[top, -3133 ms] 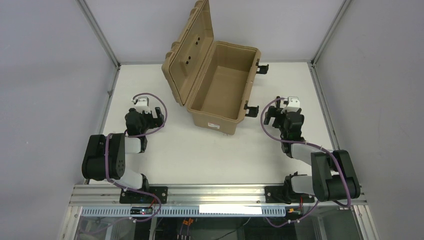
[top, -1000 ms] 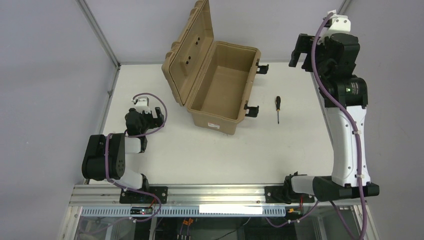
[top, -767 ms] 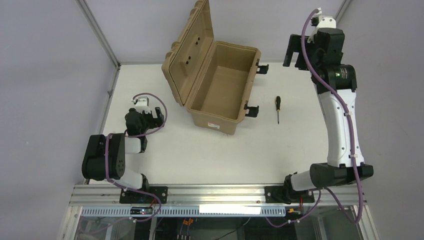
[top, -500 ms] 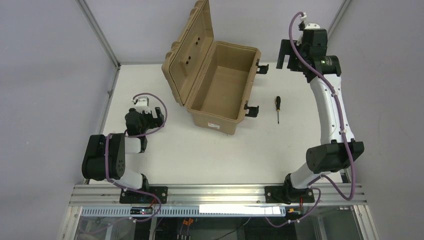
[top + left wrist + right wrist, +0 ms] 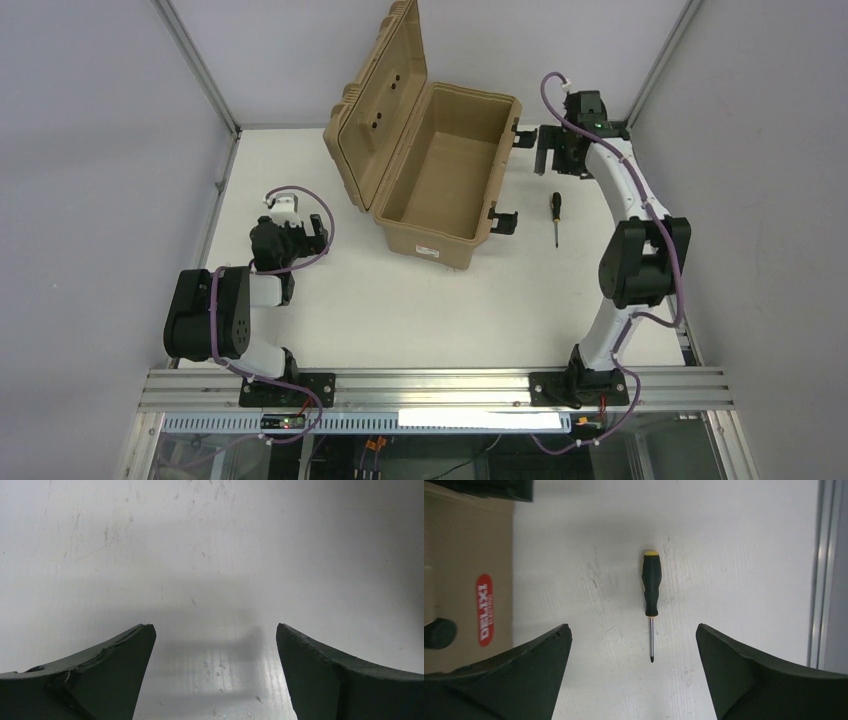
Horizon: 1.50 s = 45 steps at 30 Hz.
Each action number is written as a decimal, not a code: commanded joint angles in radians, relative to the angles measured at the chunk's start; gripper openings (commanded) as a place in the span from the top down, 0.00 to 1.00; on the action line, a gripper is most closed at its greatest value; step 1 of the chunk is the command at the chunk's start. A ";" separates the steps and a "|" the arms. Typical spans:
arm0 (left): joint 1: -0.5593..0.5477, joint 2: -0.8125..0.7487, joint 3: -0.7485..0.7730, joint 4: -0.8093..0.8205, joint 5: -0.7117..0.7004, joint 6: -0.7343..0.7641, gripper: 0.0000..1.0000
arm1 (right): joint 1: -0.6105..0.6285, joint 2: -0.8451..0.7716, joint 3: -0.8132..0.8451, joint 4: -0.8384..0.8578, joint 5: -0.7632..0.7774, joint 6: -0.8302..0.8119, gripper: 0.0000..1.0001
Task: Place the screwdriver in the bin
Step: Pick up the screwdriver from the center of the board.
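The screwdriver (image 5: 555, 215) (image 5: 650, 585), with a black handle, a yellow cap and a thin shaft, lies on the white table to the right of the bin (image 5: 440, 180). That bin is a tan case standing with its lid raised. My right gripper (image 5: 557, 162) (image 5: 633, 627) hangs open above the table just beyond the screwdriver's handle end; in the right wrist view the shaft tip points into the gap between the fingers, untouched. On the left side of the table my left gripper (image 5: 312, 234) (image 5: 215, 626) is open over bare table, holding nothing.
The bin's black latches (image 5: 503, 220) jut out on the side facing the screwdriver, and a red label (image 5: 484, 609) shows on its wall. A metal frame rail (image 5: 824, 570) runs along the table's right edge.
The right arm has swung down and leftward from high at the back right, so its open gripper now hangs low just beyond the screwdriver. The screwdriver, bin and left arm have not moved.
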 commanded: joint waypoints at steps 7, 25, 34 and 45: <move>0.006 0.001 -0.004 0.044 0.016 -0.007 0.01 | -0.033 0.140 -0.101 0.102 0.010 0.031 0.01; 0.006 0.001 -0.003 0.045 0.015 -0.007 0.01 | -0.062 0.343 -0.099 0.130 -0.038 0.022 0.36; 0.006 0.001 -0.004 0.045 0.015 -0.007 0.01 | -0.063 0.280 -0.096 0.117 -0.021 0.009 0.85; 0.007 0.001 -0.004 0.044 0.016 -0.007 0.01 | -0.064 0.122 -0.022 0.032 -0.023 -0.023 0.90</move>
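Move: The screwdriver lies about 17 cm below the right hand, its middle some 2 cm back and 2 cm to the right, handle pointing outward and shaft towards the base. The bin's middle is about 25 cm left of this hand, 6 cm ahead and 11 cm below; its far latch sticks out some 11 cm ahead, 7 cm left and 5 cm below. From the left hand, the screwdriver is roughly 61 cm right, 5 cm ahead and 5 cm below. The screwdriver's handle is pinched from both sides, towards its shaft end, by the right hand. Its open fingers sink about 16 cm, drifting 2 cm right, while the wrist tips some 15 degrees steeper; they narrow a little on the way, then close fully onto the handle at the bottom, and the hand starts back up by just over 1 cm. ##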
